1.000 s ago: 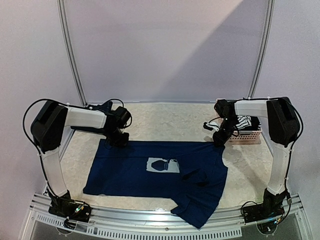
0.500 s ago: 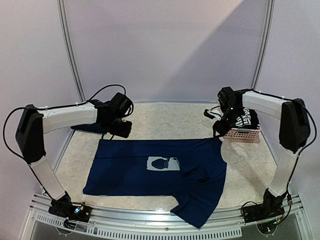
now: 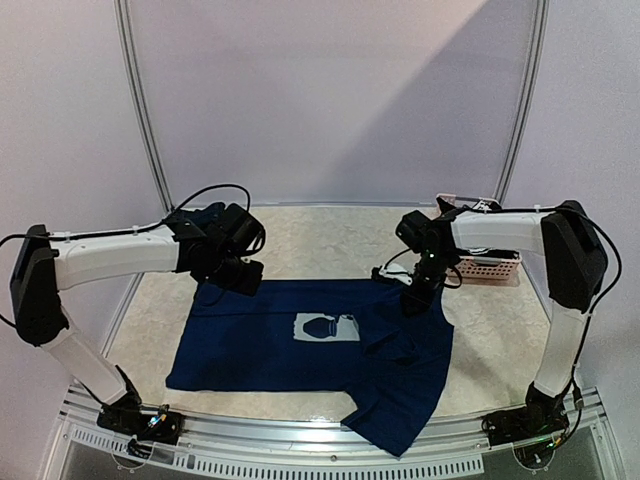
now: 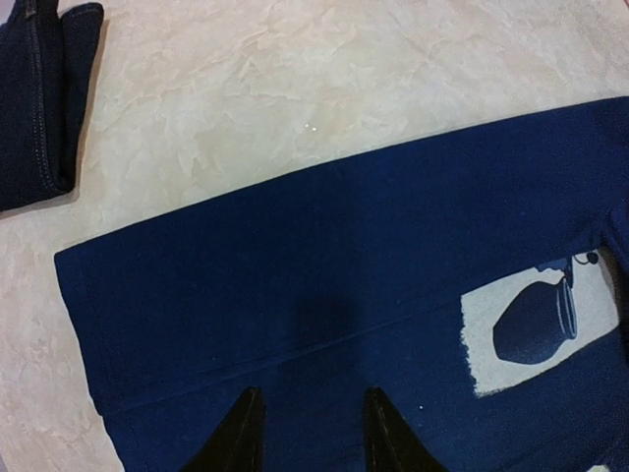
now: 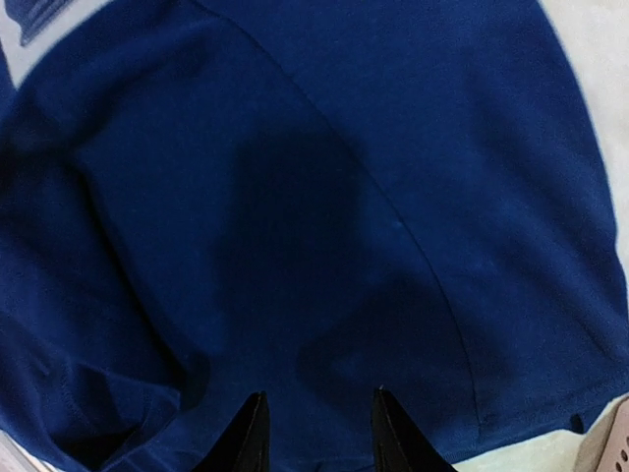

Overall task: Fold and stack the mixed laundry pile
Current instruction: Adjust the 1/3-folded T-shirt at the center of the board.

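The large navy T-shirt (image 3: pixel 250 345) lies spread flat on the table, with its pale square print (image 3: pixel 325 328) facing up and its right side rumpled toward the near edge. My left gripper (image 3: pixel 236 274) hovers open and empty over the shirt's far left edge; in the left wrist view (image 4: pixel 313 418) the shirt (image 4: pixel 324 246) and print (image 4: pixel 536 329) lie below it. My right gripper (image 3: pixel 414 294) hovers open and empty over the shirt's far right part (image 5: pixel 324 197). The folded dark denim piece (image 4: pixel 39 98) lies on the table beyond the shirt. The striped piece is hidden.
A small pink perforated basket (image 3: pixel 492 267) stands at the back right, partly behind my right arm. Metal frame posts (image 3: pixel 145 110) rise at the back corners. The shirt's rumpled corner (image 3: pixel 395 430) hangs at the table's near edge.
My right gripper has moved left from the basket to above the shirt's far right part. My left gripper has shifted slightly over the shirt's far left edge.
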Tool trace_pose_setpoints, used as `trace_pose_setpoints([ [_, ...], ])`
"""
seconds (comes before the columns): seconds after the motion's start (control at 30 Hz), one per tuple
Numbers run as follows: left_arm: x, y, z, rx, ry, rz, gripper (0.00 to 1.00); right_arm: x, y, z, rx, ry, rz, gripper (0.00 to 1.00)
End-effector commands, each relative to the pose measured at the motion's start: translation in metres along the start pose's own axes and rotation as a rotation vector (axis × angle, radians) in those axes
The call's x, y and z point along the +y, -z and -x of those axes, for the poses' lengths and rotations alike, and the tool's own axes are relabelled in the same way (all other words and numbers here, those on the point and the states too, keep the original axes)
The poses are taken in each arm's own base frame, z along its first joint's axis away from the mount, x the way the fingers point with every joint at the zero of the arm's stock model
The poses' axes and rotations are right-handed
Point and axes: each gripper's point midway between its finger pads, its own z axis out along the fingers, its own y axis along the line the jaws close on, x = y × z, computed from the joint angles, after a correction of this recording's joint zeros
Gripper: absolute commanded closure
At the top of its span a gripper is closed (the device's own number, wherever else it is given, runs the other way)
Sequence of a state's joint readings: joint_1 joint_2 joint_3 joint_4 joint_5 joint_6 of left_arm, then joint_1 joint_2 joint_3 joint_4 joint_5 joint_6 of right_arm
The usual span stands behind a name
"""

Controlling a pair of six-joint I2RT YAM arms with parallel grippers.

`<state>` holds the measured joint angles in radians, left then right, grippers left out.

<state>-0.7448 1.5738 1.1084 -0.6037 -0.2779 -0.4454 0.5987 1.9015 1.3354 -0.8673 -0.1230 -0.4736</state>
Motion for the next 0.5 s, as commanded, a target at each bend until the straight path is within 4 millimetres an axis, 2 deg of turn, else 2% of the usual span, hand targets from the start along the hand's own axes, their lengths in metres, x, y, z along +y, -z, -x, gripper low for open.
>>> trace_pose_setpoints([
  [0.0,0.000,0.013,-0.001,-0.043,0.027,-0.009,0.65,0.001,-0.017,0.002,0.042,0.052,-0.045,0.65],
  [0.23,0.006,0.012,-0.010,-0.041,0.029,0.005,0.65,0.041,-0.024,-0.006,0.098,0.139,-0.005,0.67],
  [0.33,0.005,0.010,-0.011,-0.038,0.027,0.005,0.65,0.068,-0.014,-0.007,0.102,0.184,0.037,0.68],
  [0.47,0.004,0.005,-0.015,-0.029,0.029,0.001,0.64,0.116,0.005,-0.011,0.097,0.277,0.118,0.68],
])
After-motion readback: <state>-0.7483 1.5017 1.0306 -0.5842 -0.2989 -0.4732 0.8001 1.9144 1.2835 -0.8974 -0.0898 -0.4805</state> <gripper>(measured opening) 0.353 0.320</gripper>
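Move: The T-shirt's creased right-hand part is what the right hand goes for; the middle of the crease lies roughly 7 cm back and 3 cm left of this hand, about 3 cm below. The white print sits some 18 cm left and 5 cm back, the loose sleeve about 25 cm back and 2 cm left, and the basket roughly 17 cm ahead and 15 cm to the right. From the left hand, the crease is about 30 cm right, 8 cm back and 9 cm lower. The right fingertips sink the last 2 cm or so to cloth height and seem to brush the T-shirt, while the hand sweeps back about 6.5 cm and left about 3 cm, gathering speed, over the creased part towards the loose sleeve. The wrist turns some 10 degrees counter-clockwise; the fingers stay partly open and hold nothing. ##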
